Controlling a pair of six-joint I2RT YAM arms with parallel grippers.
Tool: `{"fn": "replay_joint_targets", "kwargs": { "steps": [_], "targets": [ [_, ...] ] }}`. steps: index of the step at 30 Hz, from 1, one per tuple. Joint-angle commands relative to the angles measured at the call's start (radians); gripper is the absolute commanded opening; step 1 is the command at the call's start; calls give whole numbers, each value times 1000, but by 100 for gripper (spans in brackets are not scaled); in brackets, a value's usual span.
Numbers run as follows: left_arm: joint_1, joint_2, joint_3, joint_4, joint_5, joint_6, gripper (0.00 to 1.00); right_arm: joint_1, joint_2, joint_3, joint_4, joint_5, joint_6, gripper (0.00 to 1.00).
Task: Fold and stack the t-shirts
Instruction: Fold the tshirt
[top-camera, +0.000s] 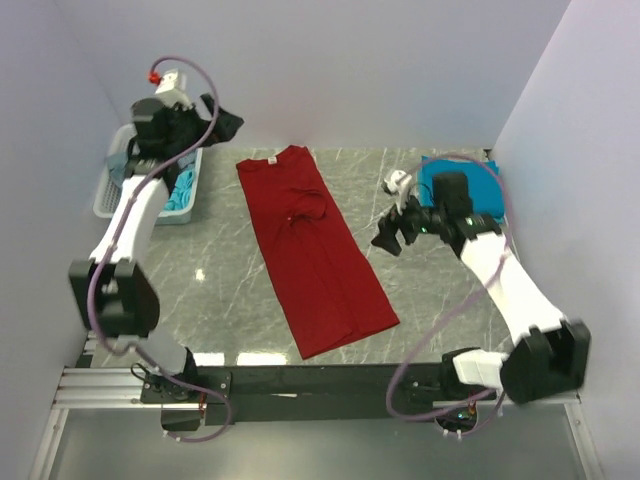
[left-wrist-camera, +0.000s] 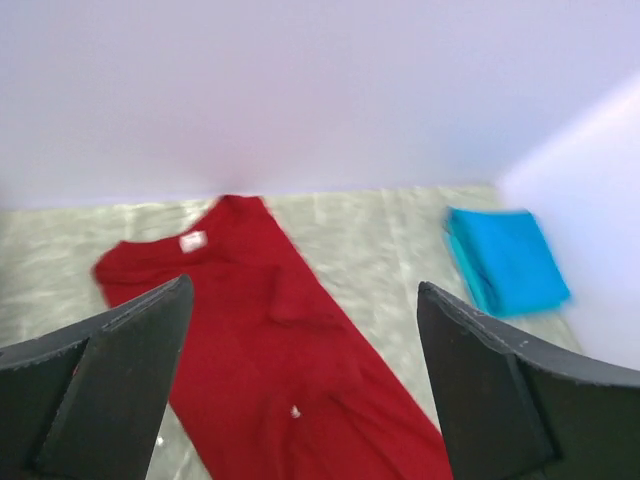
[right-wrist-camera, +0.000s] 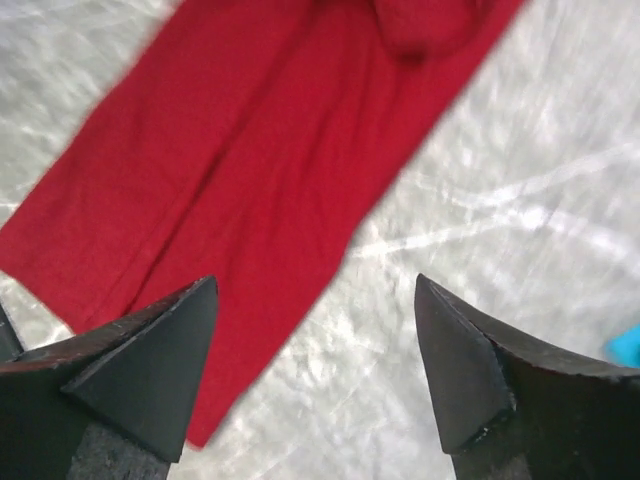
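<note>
A dark red t-shirt (top-camera: 312, 250) lies on the marble table as a long narrow strip, collar at the back, running diagonally toward the front. It also shows in the left wrist view (left-wrist-camera: 270, 350) and the right wrist view (right-wrist-camera: 250, 150). A teal-blue t-shirt (top-camera: 478, 190) sits folded at the back right, partly behind my right arm, and the left wrist view shows it too (left-wrist-camera: 505, 262). My left gripper (top-camera: 222, 122) hangs open and empty high over the back left, above the basket. My right gripper (top-camera: 388, 238) is open and empty just right of the red strip's edge.
A white mesh basket (top-camera: 110, 195) holding turquoise cloth (top-camera: 183, 190) stands at the back left under my left arm. Walls close in the table at the back, left and right. Bare marble (top-camera: 430, 290) lies right of the red shirt.
</note>
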Motion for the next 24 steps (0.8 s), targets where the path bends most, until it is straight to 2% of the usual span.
{"fn": "replay_joint_targets", "kwargs": {
  "steps": [1,3,4,5,6,7,8,9,10,11,12,13,14,15,17,20,24],
  "targets": [
    [37,-89,-206,106,289,-1,99,-8,-147,-158,239,-141,-97,87],
    [-52,-215,-278,53,256,83,99,-8,-173,-241,211,-229,-269,89],
    [-102,-267,-362,-23,214,187,98,-8,-170,-242,128,-263,-314,88],
    [-226,-366,-404,-49,130,238,98,-12,-158,-233,68,-300,-423,88],
    [-288,-414,-445,-71,92,271,96,-39,-158,-227,-5,-379,-505,86],
    [-351,-460,-525,-92,59,303,93,-55,-164,-212,-164,-420,-598,86],
    [-470,-547,-568,-109,33,306,91,-75,-168,-206,-252,-446,-804,87],
    [-530,-589,-614,-114,1,300,86,-104,-171,-199,-402,-458,-902,87],
    [-599,-627,-656,-122,-57,268,85,-119,-173,-193,-453,-455,-974,87],
    [-736,-692,-732,-120,-96,247,84,-132,-169,-187,-490,-448,-1077,87],
    [-812,-715,-774,-111,-208,221,83,-141,-164,-190,-519,-436,-1120,87],
    [-887,-727,-836,-108,-263,161,82,-161,-150,-201,-559,-414,-1156,87],
    [-1022,-718,-854,-141,-316,135,80,-167,-139,-207,-581,-402,-1232,87],
    [-1084,-702,-861,-170,-438,106,79,-178,-129,-212,-617,-397,-1268,86],
    [-1187,-634,-881,-215,-492,-9,76,-207,-98,-215,-644,-403,-1314,86],
    [-1299,-556,-927,-214,-548,-115,72,-241,-54,-212,-675,-397,-1342,85],
    [-1387,-415,-894,-263,-630,-177,71,-236,-12,-224,-652,-383,-1326,83]
  ]
}}
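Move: The shirt's near-left hem corner is the left hand's goal: about 46 cm back, 16 cm to its right, 32 cm below. The collar lies some 15 cm ahead and 8 cm right of that hand; the basket, 9 cm ahead and 22 cm left. For the right hand, the near-right hem corner is roughly 16 cm back, 4 cm right, 19 cm lower, the folded blue shirt 25 cm ahead and 21 cm right. Swing the left gripper fast back from above the far end of the table, some 45 cm, sinking about 25 cm and crossing 20 cm right towards the near-left hem corner; turn it clockwise, tip the fingers down, narrow them partway. Bring the open right gripper back about 11 cm and down 7 cm towards the near-right corner, turning counter-clockwise. Keep both clear of the cloth. ##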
